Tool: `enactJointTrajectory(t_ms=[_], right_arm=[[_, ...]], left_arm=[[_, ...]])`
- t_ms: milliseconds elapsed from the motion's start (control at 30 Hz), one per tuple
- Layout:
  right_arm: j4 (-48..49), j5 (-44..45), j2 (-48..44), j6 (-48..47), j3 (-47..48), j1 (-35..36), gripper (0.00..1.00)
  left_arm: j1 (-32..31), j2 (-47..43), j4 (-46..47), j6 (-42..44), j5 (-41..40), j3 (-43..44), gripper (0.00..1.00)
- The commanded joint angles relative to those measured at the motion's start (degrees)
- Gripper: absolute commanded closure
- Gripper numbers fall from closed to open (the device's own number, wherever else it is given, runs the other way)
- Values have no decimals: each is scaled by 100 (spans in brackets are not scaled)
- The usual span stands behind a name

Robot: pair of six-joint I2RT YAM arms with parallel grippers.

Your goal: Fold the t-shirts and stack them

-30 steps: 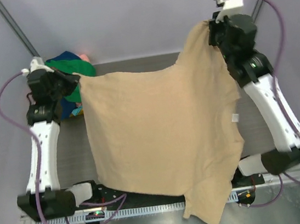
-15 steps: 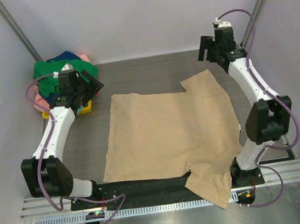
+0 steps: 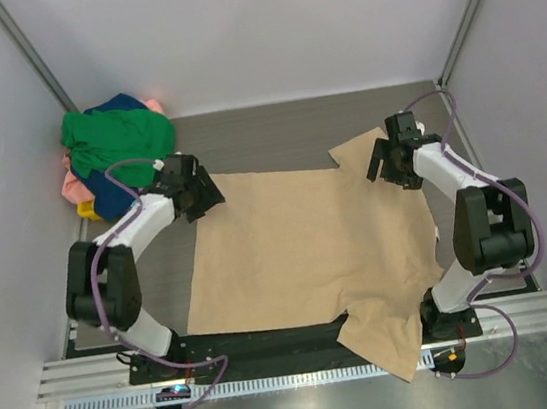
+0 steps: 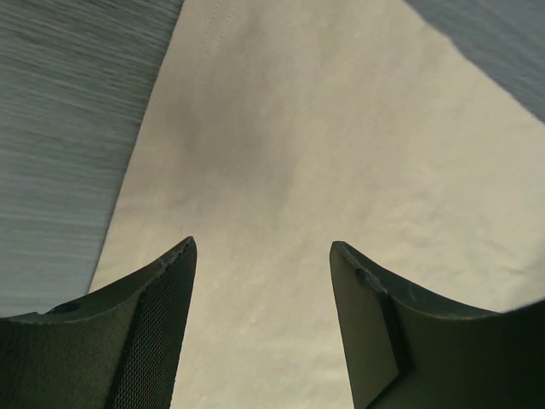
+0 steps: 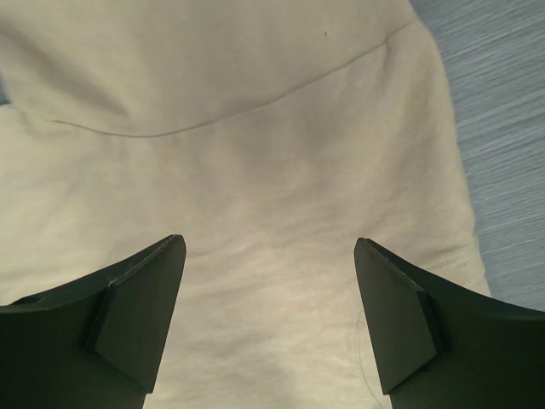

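Note:
The tan t-shirt (image 3: pixel 309 245) lies spread flat on the table, its lower right part hanging over the near edge. My left gripper (image 3: pixel 203 191) is open and empty just above the shirt's far left corner; the cloth (image 4: pixel 281 170) fills the left wrist view between the jaws. My right gripper (image 3: pixel 389 161) is open and empty above the shirt's far right sleeve; the right wrist view shows the tan cloth (image 5: pixel 255 196) with a seam. A heap of green, navy and pink t-shirts (image 3: pixel 114 145) sits at the far left.
A small yellow basket (image 3: pixel 91 210) is partly hidden under the heap of shirts. Bare grey table (image 3: pixel 264 130) shows beyond the shirt. Walls close in the left, right and far sides. A metal rail (image 3: pixel 296 378) runs along the near edge.
Both grippers let go of the tan shirt, which dropped from hanging in the air to lying flat. Both arms then came down and inward to the shirt's far corners.

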Motion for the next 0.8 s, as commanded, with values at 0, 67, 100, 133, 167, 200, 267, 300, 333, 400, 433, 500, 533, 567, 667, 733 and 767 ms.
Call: enactJointTrajectory(t_ms=[0,67,100,133,167,200,267,300,333,400,433,500,533,567,667,733,767], right_arm=[[-29,61,224,220,125,-58,14],[-11,87,593,238,247,-67,15],[-11,105,734,238,318,-67,15],[-20,148,1022,220,484,-67,15],[-20,175,1199,211,581,-67,15],[-2,227,1523,194,695,-76,16],[-11,236,1937,185,1124,-76,16],[-2,237,2130,202,1275,-102,16],[-11,210,2350,203,1459,-111,16],[-72,175,2948,194,2057,-137,17],[-134,166,3150,185,2520,-138,17],[-309,122,3748,150,3058,-146,17],[-388,105,3941,141,3635,-155,17],[-520,44,4378,106,3963,-155,17],[-949,-53,5048,-26,5448,-146,17],[-1196,-132,5681,-87,6639,-164,17],[-1302,-263,5831,-131,6951,-173,17]], left_arm=[[-83,745,313,10,-63,487,35],[-101,1167,269,10,-80,873,36],[-101,1543,156,-25,-124,1048,36],[-101,1712,102,-52,-168,1320,37],[-101,1879,15,-78,-221,1479,36],[-92,2203,-108,-130,-308,1620,36],[-92,2512,-232,-192,-414,1997,37],[-92,2758,-319,-201,-501,2104,36],[-84,2899,-355,-210,-546,2244,37],[-57,3137,-495,-254,-616,2631,37],[-31,3399,-531,-271,-634,2771,37],[65,3681,-688,-280,-652,3272,38],[118,3813,-776,-289,-660,3457,37],[197,4076,-847,-280,-634,3685,38],[355,4550,-1102,-289,-599,4520,38],[417,4780,-1295,-272,-555,5229,38],[478,5008,-1531,-263,-546,5495,38]])
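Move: Beneath the left hand, some 6 cm down and about 2 cm ahead, is the t-shirt's upper-left area; the shirt's far-left corner is about 9 cm ahead and 3 cm left, and the clothes pile in the basket about 17 cm ahead, 19 cm left, at hand height. The right hand has the t-shirt's upper-right area straight below, some 7 cm down, with the sleeve flap about 9 cm ahead and 6 cm left. Dropping together onto the spread t-shirt, both hands lower about 6 cm until their open fingertips press on the cloth, then slide forward at that height, dragging the shirt away from the near table edge: the left by roughly 18 cm overall, the right by just over 20 cm. The fingers stay open. ##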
